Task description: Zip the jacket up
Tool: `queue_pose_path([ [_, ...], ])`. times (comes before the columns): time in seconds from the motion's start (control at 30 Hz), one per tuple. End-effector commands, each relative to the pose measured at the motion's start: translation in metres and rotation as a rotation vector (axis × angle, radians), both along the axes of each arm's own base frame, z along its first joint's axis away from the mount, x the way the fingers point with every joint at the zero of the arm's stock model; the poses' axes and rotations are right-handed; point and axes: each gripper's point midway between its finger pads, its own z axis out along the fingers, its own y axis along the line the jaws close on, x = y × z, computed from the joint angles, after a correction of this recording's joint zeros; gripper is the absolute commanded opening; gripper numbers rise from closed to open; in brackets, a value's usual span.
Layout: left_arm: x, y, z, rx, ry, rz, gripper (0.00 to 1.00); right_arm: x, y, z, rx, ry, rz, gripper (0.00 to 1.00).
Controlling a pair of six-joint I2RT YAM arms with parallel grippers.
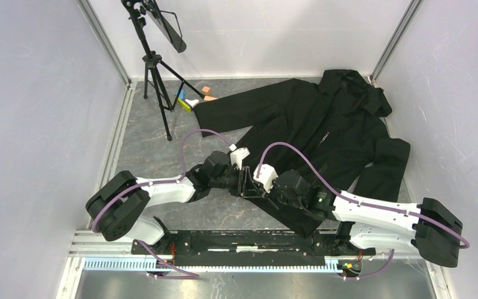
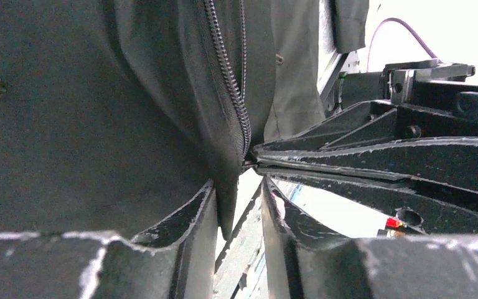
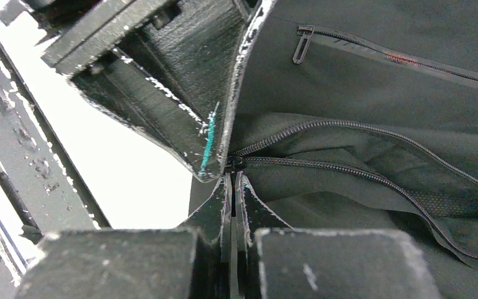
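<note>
The black hooded jacket (image 1: 323, 124) lies spread on the table, hood at the far right and hem toward me. Its front zipper (image 3: 348, 128) is open, and the two rows of teeth meet at the hem. My right gripper (image 3: 232, 177) is shut on a thin dark piece at that meeting point, apparently the slider's pull. My left gripper (image 2: 238, 184) faces it, jaws apart. The jacket's hem corner (image 2: 227, 205) hangs between them against the left finger. In the top view both grippers, left (image 1: 241, 176) and right (image 1: 250, 189), meet at the hem.
A black tripod (image 1: 152, 62) stands at the far left. Small coloured blocks (image 1: 190, 99) lie by the jacket's sleeve. White walls close both sides. A black rail (image 1: 243, 240) runs along the near edge. A pocket zip pull (image 3: 300, 43) shows above the zipper.
</note>
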Motion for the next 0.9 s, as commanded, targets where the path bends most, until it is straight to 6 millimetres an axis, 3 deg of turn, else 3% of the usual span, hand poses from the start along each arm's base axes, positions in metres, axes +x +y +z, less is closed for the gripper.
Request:
queue_pose_path([
  [0.0, 0.009, -0.011, 0.011, -0.070, -0.008, 0.040, 0.33, 0.005, 0.011, 0.012, 0.061, -0.008, -0.008, 0.00],
  [0.13, 0.006, -0.006, 0.001, -0.034, -0.001, 0.034, 0.03, 0.010, 0.007, 0.014, 0.032, -0.026, -0.030, 0.00],
  [0.3, -0.006, 0.014, -0.015, 0.078, -0.032, -0.020, 0.02, 0.023, -0.012, 0.022, -0.121, -0.072, -0.032, 0.00],
  [0.4, -0.012, 0.022, -0.014, 0.088, -0.070, -0.045, 0.02, 0.022, -0.020, 0.026, -0.141, -0.038, 0.019, 0.00],
  [0.63, -0.019, 0.022, -0.019, 0.099, -0.069, -0.114, 0.02, -0.002, -0.005, 0.033, -0.050, 0.138, 0.277, 0.00],
  [0.87, -0.026, 0.018, -0.018, 0.074, -0.062, -0.154, 0.02, -0.005, 0.006, 0.016, -0.003, 0.268, 0.231, 0.04],
])
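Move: The jacket's front hem strip, just below the zip's bottom end, already hangs between my half-open left fingertips, about 1 cm to the right of the left hand point. My right fingertips already hold the zip's bottom end, 0 to 1 cm off, which lies some 2 cm to the right of my left hand. From my right hand, the left pocket's zip pull is roughly 11 cm ahead, 6 cm left and 4 cm lower. I shut my left fingers on the hem strip right beside my right fingertips and pinch it. Then I lift both hands together about 2 cm with the cloth, ease down a little and draw both back about 1 cm; meanwhile my right hand keeps the zip end, swings some 15 degrees counter-clockwise and tilts. ##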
